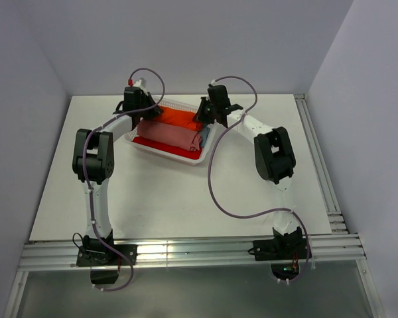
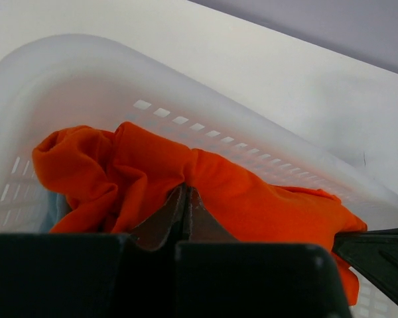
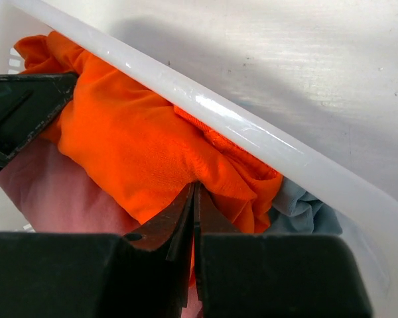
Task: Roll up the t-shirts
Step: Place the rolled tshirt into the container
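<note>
A rolled bright orange t-shirt (image 1: 179, 120) lies along the far side of the white lattice basket (image 1: 167, 152). My left gripper (image 1: 148, 114) is shut on its left end (image 2: 152, 172). My right gripper (image 1: 203, 119) is shut on its right end (image 3: 146, 146). A salmon-pink rolled t-shirt (image 1: 171, 136) lies in front of it, also in the right wrist view (image 3: 46, 192). A pale blue t-shirt (image 3: 305, 205) sits at the basket's right end, and a red one (image 1: 160, 144) lies underneath at the front.
The basket's far rim (image 3: 252, 132) runs just behind the orange shirt; its lattice wall (image 2: 186, 119) curves round the left end. The white table (image 1: 186, 199) spreads around the basket. A purple cable (image 1: 219, 199) from the right arm lies on the table.
</note>
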Motion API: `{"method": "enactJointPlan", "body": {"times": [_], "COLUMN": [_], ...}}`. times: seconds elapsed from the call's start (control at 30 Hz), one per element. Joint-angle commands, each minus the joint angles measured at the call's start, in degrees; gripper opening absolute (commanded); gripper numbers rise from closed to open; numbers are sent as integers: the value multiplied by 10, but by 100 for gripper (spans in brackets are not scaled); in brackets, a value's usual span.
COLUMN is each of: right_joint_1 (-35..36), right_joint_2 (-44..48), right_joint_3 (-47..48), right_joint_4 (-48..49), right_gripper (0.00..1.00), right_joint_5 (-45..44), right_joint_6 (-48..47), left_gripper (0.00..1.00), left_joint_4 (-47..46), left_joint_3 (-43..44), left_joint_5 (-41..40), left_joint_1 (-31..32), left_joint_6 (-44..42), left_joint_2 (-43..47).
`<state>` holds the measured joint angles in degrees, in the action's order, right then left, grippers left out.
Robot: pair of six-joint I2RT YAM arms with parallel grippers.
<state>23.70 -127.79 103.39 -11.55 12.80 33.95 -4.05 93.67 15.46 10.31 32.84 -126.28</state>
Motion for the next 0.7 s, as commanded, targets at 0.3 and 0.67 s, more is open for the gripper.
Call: {"method": "enactJointPlan", "body": {"times": [0.3,0.67], "right_joint_1": [8,31], "right_joint_2": [57,5], "right_joint_3": [-7,26], "right_joint_4": [34,114], "right_gripper": [8,8], "right_joint_5": [6,81], "right_joint_6": [-3,21], "left_gripper": [18,22], "left_joint_4": [7,-23], "left_joint_3": [28,-44], "left_joint_5": [4,13], "left_joint_1": [11,26], "left_joint_6": [-19,-18], "left_joint_2": [63,132]}}
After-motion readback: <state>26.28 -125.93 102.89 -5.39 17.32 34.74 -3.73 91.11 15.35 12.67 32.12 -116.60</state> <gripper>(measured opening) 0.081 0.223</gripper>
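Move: The orange rolled t-shirt already lies in the container, with both closed hands' fingertips on it: its middle is about 7 cm right, 2 cm back and 2 cm below the left hand, and some 8 cm left, 1 cm ahead and 2 cm below the right. The pink rolled t-shirt lies about 9 cm back and 4 cm right of the left hand. The blue t-shirt lies some 6 cm back and 1 cm right of the right hand. Upward, after a short rest on the cloth, the left hand comes free of the orange roll's left part, rising about 8 cm and easing slightly back and right while its shut fingers part a little and tip up. The right hand lifts off with fingers still closed, going roughly 4 cm up and as much left, over the rolls towards the orange roll's middle. ##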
